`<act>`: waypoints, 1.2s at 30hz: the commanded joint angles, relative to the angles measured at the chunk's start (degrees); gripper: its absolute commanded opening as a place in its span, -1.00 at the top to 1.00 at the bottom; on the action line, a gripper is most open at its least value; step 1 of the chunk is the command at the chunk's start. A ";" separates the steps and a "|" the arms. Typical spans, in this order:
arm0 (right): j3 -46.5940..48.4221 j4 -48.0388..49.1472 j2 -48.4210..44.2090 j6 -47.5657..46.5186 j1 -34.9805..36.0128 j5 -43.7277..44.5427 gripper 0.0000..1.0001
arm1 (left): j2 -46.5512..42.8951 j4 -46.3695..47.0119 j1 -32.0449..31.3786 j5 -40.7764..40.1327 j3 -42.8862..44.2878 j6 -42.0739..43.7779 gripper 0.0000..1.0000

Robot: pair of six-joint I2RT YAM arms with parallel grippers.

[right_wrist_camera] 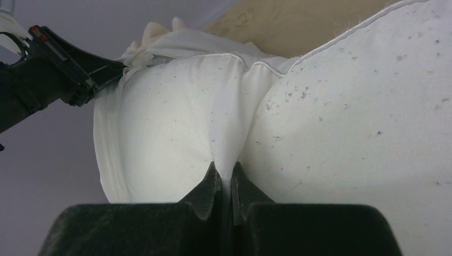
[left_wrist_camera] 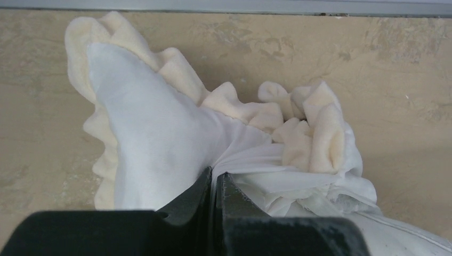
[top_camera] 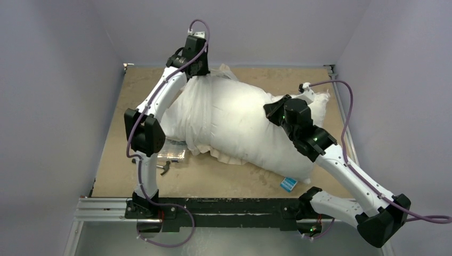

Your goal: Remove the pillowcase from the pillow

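The plump white pillow (top_camera: 256, 133) lies slantwise across the table, a blue-and-white packet by its near right corner. The pillowcase (top_camera: 184, 114), white side out with a cream frill (top_camera: 221, 156), still covers the pillow's far left end. My left gripper (top_camera: 196, 69) is at the far end, shut on bunched white pillowcase fabric (left_wrist_camera: 160, 138) beside the cream frill (left_wrist_camera: 314, 133); the gripper (left_wrist_camera: 216, 173) holds it above the table. My right gripper (top_camera: 274, 111) is on top of the pillow's right half, shut on a pinch of speckled white pillow fabric (right_wrist_camera: 330, 122); the gripper (right_wrist_camera: 226, 166) grips a fold.
A clear plastic piece (top_camera: 173, 152) and small dark parts (top_camera: 166, 166) lie on the tan table (top_camera: 122, 133) left of the pillow. Grey walls close in on the left, back and right. A metal rail (top_camera: 106, 205) runs along the near edge.
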 commanded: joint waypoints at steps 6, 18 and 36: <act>2.91 -1.01 2.73 3.60 -0.79 4.81 1.00 | 3.06 6.22 6.42 11.18 -8.02 -6.98 0.60; 12.27 0.16 12.20 -8.05 -0.26 -0.42 -0.25 | -16.40 9.15 6.42 11.06 -19.74 -4.56 -0.19; 12.12 -2.78 21.48 -10.89 15.11 -7.74 -0.98 | -47.71 6.25 5.81 11.86 -53.82 -2.27 -0.39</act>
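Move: Both grippers start shut on cloth, the left on the pillowcase's far corner, the right on the pillow's top. The pillowcase's gathered edge, next for both, lies about 21 cm back from the left hand, level sideways and 8 below; the pillow's middle is some 22 right and 24 back, the plastic case 11 left, 36 back. From the right hand that edge lies roughly 23 cm left, level ahead, 12 below; the pillow's middle is 5 back, 2 left, 15 below. Lower the left gripper about 9 cm while opening it to let go of the pillowcase corner, then lift it clear and draw it back some 17 cm and left over the pillowcase. Dip the right gripper and ease it forward, open it wide to release the pillow, rise, then swing left about 13 cm towards the gathered edge, sinking again and turning counter-clockwise. ##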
